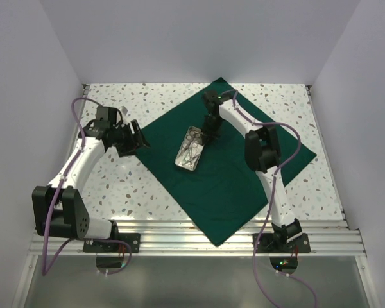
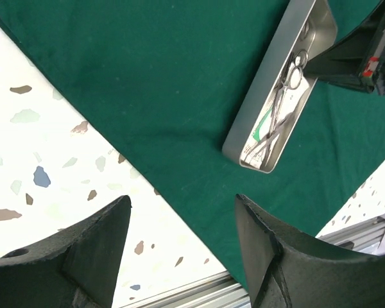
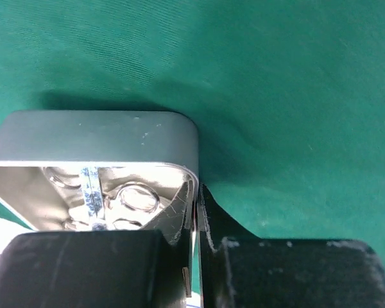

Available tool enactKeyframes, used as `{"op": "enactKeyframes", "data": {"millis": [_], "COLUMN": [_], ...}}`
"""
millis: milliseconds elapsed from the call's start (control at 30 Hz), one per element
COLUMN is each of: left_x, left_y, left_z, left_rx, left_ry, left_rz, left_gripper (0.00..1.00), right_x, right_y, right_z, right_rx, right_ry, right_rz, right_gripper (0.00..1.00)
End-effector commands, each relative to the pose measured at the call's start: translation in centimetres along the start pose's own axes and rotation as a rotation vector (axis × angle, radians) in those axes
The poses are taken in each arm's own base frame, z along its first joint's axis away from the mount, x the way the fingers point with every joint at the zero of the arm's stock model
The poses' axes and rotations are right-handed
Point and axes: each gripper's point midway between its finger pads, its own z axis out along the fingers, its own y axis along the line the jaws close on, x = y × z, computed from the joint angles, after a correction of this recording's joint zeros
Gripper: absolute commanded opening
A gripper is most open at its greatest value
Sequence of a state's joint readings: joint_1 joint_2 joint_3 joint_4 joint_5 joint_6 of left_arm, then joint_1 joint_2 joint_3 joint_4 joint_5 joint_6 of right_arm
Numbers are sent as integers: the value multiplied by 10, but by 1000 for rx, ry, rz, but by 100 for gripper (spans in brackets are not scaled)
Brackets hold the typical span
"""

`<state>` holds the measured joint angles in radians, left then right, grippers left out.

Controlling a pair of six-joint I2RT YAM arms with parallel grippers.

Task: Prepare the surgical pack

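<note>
The dark green drape (image 1: 231, 186) lies spread flat as a diamond on the speckled table. Near its middle sits a small steel tray (image 1: 182, 147) holding silver instruments (image 1: 191, 149). My right gripper (image 1: 209, 132) is at the tray's far end. In the right wrist view it (image 3: 197, 192) is shut on the tray's side wall (image 3: 96, 138), one finger inside, one outside, with scissor rings (image 3: 138, 197) beside it. My left gripper (image 1: 140, 142) hovers open over the drape's left edge (image 2: 147, 83), holding nothing. The left wrist view shows the tray (image 2: 263, 90) and instruments (image 2: 283, 102) ahead.
The speckled tabletop (image 1: 115, 186) runs to white walls on three sides. An aluminium rail (image 1: 199, 234) lines the near edge, and the drape's near corner overhangs it. The right arm's purple cable (image 1: 289, 138) loops above the drape's right side.
</note>
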<state>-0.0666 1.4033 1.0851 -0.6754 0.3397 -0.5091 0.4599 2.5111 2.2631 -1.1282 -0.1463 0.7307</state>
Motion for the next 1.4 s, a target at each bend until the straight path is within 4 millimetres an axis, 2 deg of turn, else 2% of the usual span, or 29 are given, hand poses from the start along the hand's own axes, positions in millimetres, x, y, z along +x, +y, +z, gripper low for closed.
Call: {"op": "enactKeyframes", "data": {"millis": [0,67,100,133,167,200,233,267,300,333,433,467,500,633,667,700,767,1000,1200,1367], "left_x": [-3,0,0,-4,-4,-7,-10,-10,-10,-10,-2,-2,0,8,6,4,1,1,2,1], "left_y": [-3,0,-1,-2,-1,-3,-2,-2,-2,1,10,13,16,26,26,27,26,28,30,29], "left_z": [-13,-16,-18,-22,-24,-27,-30,-33,-34,-34,-32,-30,-28,-26,-26,-28,-28,-21,-18,-16], "left_rx": [2,-28,-29,-37,-46,-47,-58,-64,-69,-88,-124,-127,-134,-166,-169,-177,-175,-175,-184,-175], "left_ry": [-40,-25,-26,-40,-43,-54,-72,-73,-74,-77,-64,-78,-80,-83,-94,-107,-117,-99,-91,-83], "left_rz": [-35,-61,-66,-72,-78,-78,-84,-90,-96,-108,-126,-126,-134,-145,-145,-145,-142,-148,-138,-136], "left_gripper": [70,70,70,70,70,70,71,71,71,71,70,70,70,70,70,70,70,70,70,70], "right_x": [9,14,24,29,36,39,39,42,50,52,57,55,58,70,63,70,68,70,69,70], "right_y": [1,-1,-10,-7,-19,-24,-24,-26,-37,-38,-48,-45,-53,-63,-59,-66,-66,-74,-90,-98], "right_z": [-37,-45,-42,-55,-51,-54,-69,-71,-67,-78,-77,-84,-81,-72,-70,-64,-58,-38,-41,-44], "right_rx": [9,17,40,18,57,66,45,51,82,69,77,46,70,65,24,32,5,15,18,65], "right_ry": [-23,-24,1,-7,-4,-14,-41,-45,-37,-52,-68,-90,-102,-98,-118,-115,-118,-116,-157,-150], "right_rz": [162,231,262,285,352,384,417,480,516,546,693,752,794,992,1059,1092,1176,1268,1301,1247], "right_gripper": [0,0,0,0,0,0,0,0,0,0,0,0,0,0,0,0,0,0,0,0]}}
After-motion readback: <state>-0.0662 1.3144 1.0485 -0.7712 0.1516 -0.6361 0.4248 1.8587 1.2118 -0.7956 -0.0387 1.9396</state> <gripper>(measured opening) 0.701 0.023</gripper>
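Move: The right hand's fingers are already shut on the tray's rim near its far right corner; the tray's middle lies about 4 cm back and 5 cm left of them, just below, with the scissors inside it. The cloth spot the tray is taken to is some 7 cm back and 2 cm right. The cloth's far corner lies 21 cm ahead and 6 cm right. From the left hand the tray is roughly 16 cm right, 1 cm back, 12 cm below. Right hand, still pinching the tray rim, arches 10 cm back and rightward, turning 70° clockwise; left hand retreats. ##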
